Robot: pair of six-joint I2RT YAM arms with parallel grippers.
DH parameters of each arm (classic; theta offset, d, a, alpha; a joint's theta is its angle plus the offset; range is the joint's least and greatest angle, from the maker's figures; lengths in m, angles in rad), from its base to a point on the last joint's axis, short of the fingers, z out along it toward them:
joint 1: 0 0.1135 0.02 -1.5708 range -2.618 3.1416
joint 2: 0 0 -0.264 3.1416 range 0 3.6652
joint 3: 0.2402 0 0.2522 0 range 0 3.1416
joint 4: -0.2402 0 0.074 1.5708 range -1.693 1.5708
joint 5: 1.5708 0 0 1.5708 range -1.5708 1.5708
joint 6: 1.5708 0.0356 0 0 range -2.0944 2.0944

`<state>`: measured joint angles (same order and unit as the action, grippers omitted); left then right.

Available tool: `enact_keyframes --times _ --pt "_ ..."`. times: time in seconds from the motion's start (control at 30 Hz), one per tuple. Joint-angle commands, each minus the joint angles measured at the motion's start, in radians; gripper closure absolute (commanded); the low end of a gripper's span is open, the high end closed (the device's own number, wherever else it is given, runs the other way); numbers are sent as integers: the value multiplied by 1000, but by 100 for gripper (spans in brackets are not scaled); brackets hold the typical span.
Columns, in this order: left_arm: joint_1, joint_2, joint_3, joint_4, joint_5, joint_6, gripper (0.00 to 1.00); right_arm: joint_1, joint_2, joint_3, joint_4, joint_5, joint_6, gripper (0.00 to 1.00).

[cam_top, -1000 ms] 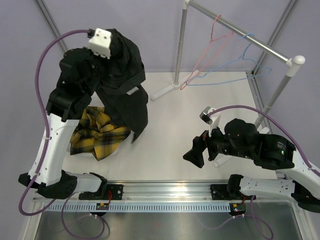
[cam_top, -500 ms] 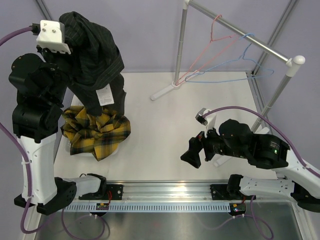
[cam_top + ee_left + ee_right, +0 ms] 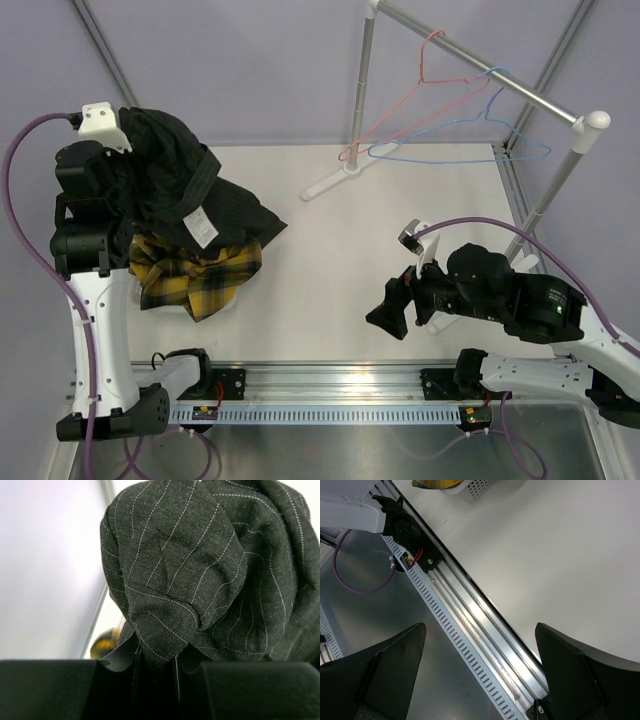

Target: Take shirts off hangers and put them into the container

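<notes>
The black pinstriped shirt [image 3: 180, 185] hangs bunched from my left gripper [image 3: 155, 680], which is shut on a fold of it. Its lower end with a white label drapes onto the yellow-and-black plaid shirt [image 3: 195, 275]. The plaid shirt lies heaped in the container [image 3: 479, 486], of which only a perforated white corner shows in the right wrist view. The pink hanger [image 3: 400, 110] and the blue hanger [image 3: 470, 125] hang bare on the rail. My right gripper [image 3: 395, 305] is open and holds nothing, high over the table's near edge.
The metal rail [image 3: 480, 70] crosses the back right on two white posts, one foot [image 3: 325, 183] resting mid-table. An aluminium mounting track [image 3: 470, 615] runs along the near edge under the right gripper [image 3: 480, 630]. Purple cables loop from both arms.
My left arm swung left and came down, bringing the black shirt from high up to rest partly on the plaid shirt. The right arm barely shifted.
</notes>
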<state>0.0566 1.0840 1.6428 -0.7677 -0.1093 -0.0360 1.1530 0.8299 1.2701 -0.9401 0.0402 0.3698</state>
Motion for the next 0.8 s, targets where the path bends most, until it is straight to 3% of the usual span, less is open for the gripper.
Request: enact_keyframes --times 0.0,0.13,0.23,0.5,0.77 --pt "74 -71 -57 82 100 -71 100 8 -17 -14 29 -5 -5 1" --pt "120 -114 -115 73 102 -91 100 8 -28 -21 34 -10 -5 1" --pt "175 -105 -71 42 152 -93 100 7 -34 -18 35 -14 -5 0" --pt "186 20 274 -44 60 -76 100 8 -46 -26 21 -14 0 1" --pt "192 54 366 -56 26 -90 100 8 -37 -8 14 -16 -12 1"
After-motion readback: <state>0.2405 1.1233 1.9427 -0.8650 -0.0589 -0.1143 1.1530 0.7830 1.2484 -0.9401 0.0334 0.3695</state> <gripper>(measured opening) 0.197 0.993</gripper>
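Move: The left hand, gripping a bunch of the dark pinstriped shirt high in the air, has the container about 6 cm ahead, some 4 cm to its left and roughly 38 cm below. The plaid shirt already lying in the container is about 3 cm ahead, 3 cm to the right and 36 cm below. From the idle right hand, the container is some 27 cm ahead, 51 cm to the left and 26 cm below. Keeping its pinch on the bunched dark shirt, the left hand finishes a short dip of about 3 cm over the container while already drifting left and back, then swings up roughly 11 cm, to end about 8 cm higher. By then it has drawn about 4 cm back and as much to its left, pulling the hanging cloth across above the plaid shirt, with the fingers tipped up some 10 degrees and turned slightly counter-clockwise. ##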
